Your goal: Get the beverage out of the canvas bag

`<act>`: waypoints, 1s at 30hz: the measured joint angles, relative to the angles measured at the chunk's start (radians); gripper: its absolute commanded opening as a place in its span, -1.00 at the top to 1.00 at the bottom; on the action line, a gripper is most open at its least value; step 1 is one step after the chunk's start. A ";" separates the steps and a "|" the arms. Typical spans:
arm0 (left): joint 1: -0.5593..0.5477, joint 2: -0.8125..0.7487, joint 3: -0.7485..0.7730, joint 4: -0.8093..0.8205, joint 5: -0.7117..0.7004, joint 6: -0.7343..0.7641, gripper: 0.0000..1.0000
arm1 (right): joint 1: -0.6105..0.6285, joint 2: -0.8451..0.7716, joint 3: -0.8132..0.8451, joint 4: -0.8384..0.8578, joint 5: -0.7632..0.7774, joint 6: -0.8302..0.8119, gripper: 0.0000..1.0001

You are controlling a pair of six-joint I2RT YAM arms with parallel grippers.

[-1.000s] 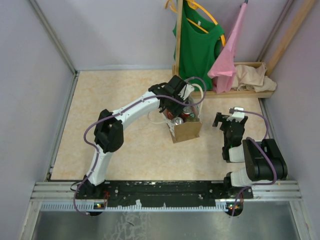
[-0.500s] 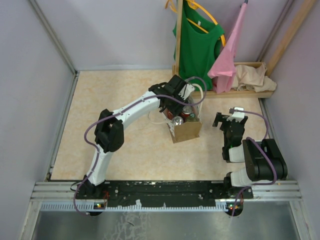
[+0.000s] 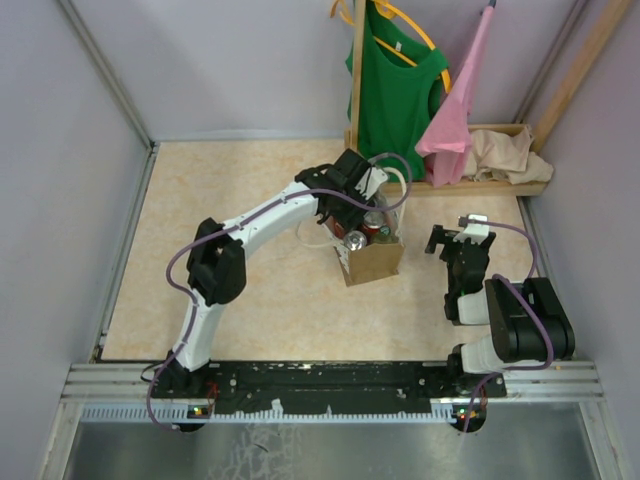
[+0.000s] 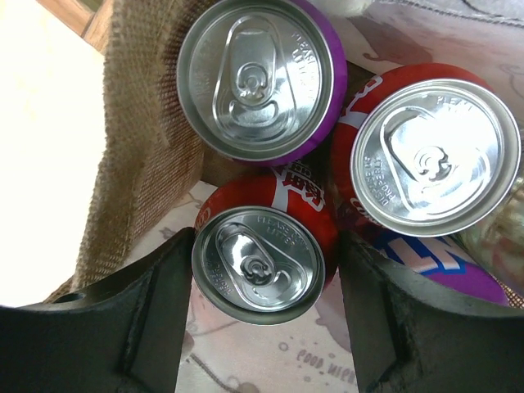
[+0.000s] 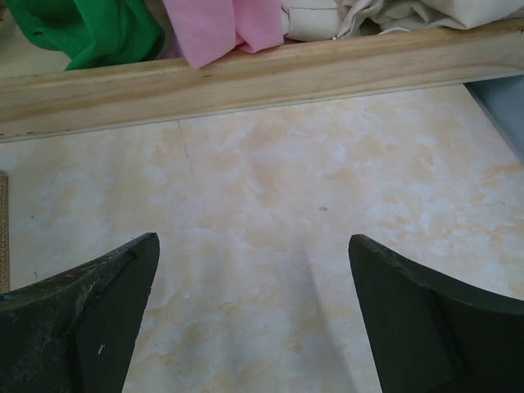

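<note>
The canvas bag (image 3: 375, 262), tan with white rope handles, stands mid-table with several cans inside. My left gripper (image 3: 352, 222) reaches down into its open top. In the left wrist view my left gripper (image 4: 266, 286) has its two fingers pressed against either side of a red beverage can (image 4: 258, 262), whose silver top faces the camera. A purple can (image 4: 258, 78) and another red can (image 4: 430, 155) stand beside it, with the bag's burlap wall (image 4: 139, 123) at the left. My right gripper (image 3: 455, 238) hovers over bare table to the bag's right; the right gripper (image 5: 254, 311) is open and holds nothing.
A wooden rack (image 3: 357, 90) stands at the back right, with a green shirt (image 3: 395, 85) and a pink garment (image 3: 455, 120) hanging on it. A beige cloth heap (image 3: 505, 155) lies on its base beam (image 5: 246, 78). Grey walls enclose the table on three sides.
The left gripper's fingers have closed in onto the red can inside the bag. The left arm has stayed in place; the right arm has not moved.
</note>
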 measured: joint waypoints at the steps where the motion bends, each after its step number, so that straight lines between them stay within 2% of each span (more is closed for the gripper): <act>1: 0.001 -0.005 -0.003 0.000 -0.001 0.004 1.00 | 0.000 0.000 0.000 0.000 0.000 0.000 -0.98; 12: 0.005 -0.116 -0.003 -0.002 -0.018 0.041 1.00 | 0.000 0.000 0.000 0.000 0.000 0.000 -0.98; 30: 0.009 -0.229 0.095 0.023 -0.093 0.128 1.00 | 0.000 0.000 0.000 0.000 0.000 0.000 -0.98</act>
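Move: Between the left fingers is the red can, still down in the canvas bag, its middle about 3 cm below the hand; the bag's mouth to bring it out through is centred some 2 cm back, 5 cm right and 4 cm up. From the left hand, a purple can stands about 4 cm ahead and 5 cm right, another red can 7 cm right and 1 cm back, a second purple can 6 cm back and 2 cm right. From the right hand, the gripped can is about 30 cm left, 4 cm ahead and 3 cm lower. Hoisting the red can almost straight up out of its corner of the canvas bag, the left arm rises some 16 cm, slowly at first and then faster, with only a small drift left and forward near the end. The fingers keep their pinch on both sides of the can, while the wrist tips back about 20 degrees so that they point more forward. ##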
